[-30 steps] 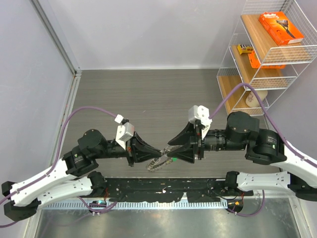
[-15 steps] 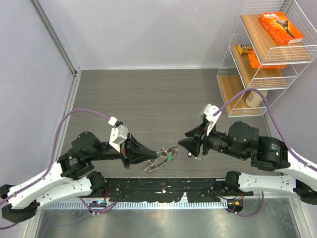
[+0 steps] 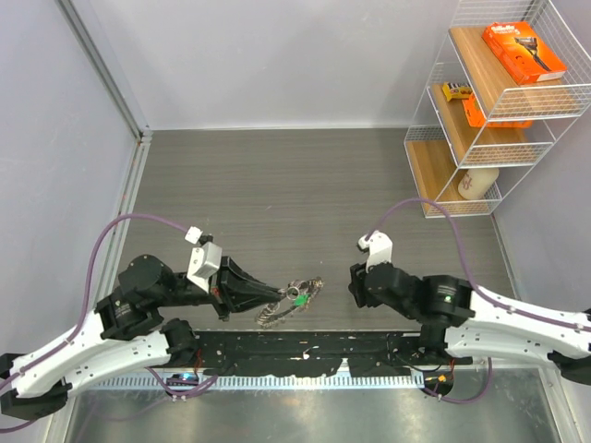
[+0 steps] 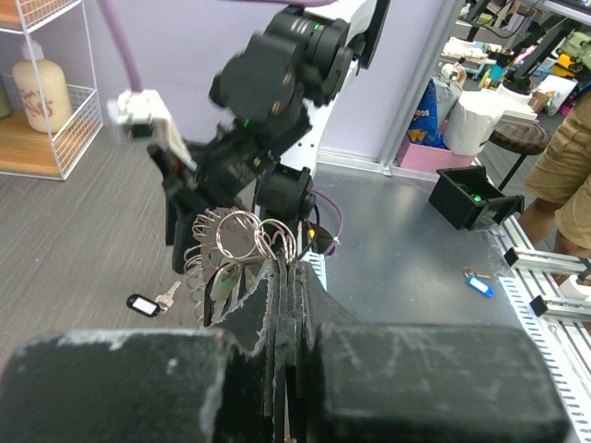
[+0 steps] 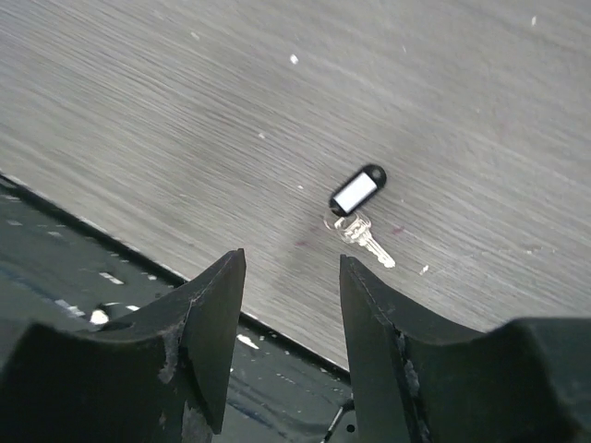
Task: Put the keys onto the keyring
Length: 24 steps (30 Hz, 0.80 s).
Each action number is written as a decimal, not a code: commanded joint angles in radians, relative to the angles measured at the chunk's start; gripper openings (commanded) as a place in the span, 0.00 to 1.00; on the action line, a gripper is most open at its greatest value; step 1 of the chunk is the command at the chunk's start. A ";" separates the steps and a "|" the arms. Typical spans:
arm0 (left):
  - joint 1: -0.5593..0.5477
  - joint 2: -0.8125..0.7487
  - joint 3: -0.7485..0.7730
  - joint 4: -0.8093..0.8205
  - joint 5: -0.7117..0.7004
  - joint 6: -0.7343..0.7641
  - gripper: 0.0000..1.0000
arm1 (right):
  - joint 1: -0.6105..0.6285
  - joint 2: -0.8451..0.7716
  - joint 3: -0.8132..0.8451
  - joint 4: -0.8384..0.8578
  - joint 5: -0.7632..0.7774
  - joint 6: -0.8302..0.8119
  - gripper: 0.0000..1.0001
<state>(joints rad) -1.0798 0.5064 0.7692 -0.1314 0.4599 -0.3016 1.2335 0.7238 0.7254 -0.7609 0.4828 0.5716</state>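
My left gripper (image 3: 275,293) is shut on the keyring (image 3: 294,295), a thin silver ring with several silver keys fanned round it and a green tag (image 3: 300,299). It holds the ring above the table's near edge. In the left wrist view the ring (image 4: 242,233) stands just past my shut fingertips (image 4: 277,277). My right gripper (image 3: 355,287) hangs a short way to the right of the keyring, apart from it. Its jaws (image 5: 290,263) are open and hold nothing. Beyond them a silver key (image 5: 364,234) with a black tag (image 5: 357,191) lies flat on the table, also visible as the key (image 4: 166,295) in the left wrist view.
A white wire shelf (image 3: 517,101) at the back right holds an orange box (image 3: 524,52) and a bottle (image 3: 473,183). A black rail (image 3: 305,346) runs along the table's near edge. A blue-tagged key (image 4: 477,281) lies on the metal surface beyond it.
My right gripper has drawn back to the right from the keyring, dropped toward the table and opened wider. The left gripper has moved a little left and nearer with the keyring.
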 commanded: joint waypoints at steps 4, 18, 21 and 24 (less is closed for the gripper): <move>0.000 -0.026 -0.001 0.026 -0.010 0.015 0.00 | -0.023 0.190 -0.073 0.143 0.063 0.068 0.51; -0.002 -0.039 -0.001 0.012 -0.012 0.018 0.00 | -0.049 0.485 -0.086 0.245 0.013 -0.004 0.48; 0.000 -0.034 0.005 0.004 -0.009 0.021 0.00 | -0.066 0.503 -0.090 0.244 0.005 -0.007 0.47; 0.000 -0.029 0.010 -0.001 -0.010 0.027 0.00 | -0.069 0.526 -0.083 0.241 0.002 -0.007 0.47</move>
<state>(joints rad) -1.0798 0.4774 0.7582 -0.1715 0.4530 -0.2985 1.1732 1.2312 0.6373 -0.5457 0.4747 0.5697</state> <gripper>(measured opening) 0.034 0.475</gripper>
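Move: The loose key lies on the table some 16 cm below the right gripper, about 5 cm ahead and roughly level with it sideways. The black tag lies beside the key, 2 cm farther out and 2 cm to its left. The keyring in the left gripper hangs about 16 cm left, 9 cm back and 19 cm above the right hand. From the left hand the key is about 14 cm ahead, 18 cm to the right and 35 cm below. Drop the right gripper nearly straight down towards the key and tag, about 12 cm, quick at first and easing off near the table, edging a couple of centimetres forward. Tip the wrist some 20 degrees as it sinks so the fingers point more steeply down, and keep them about half open. Keep the left gripper's hold on the keyring, practically still. ##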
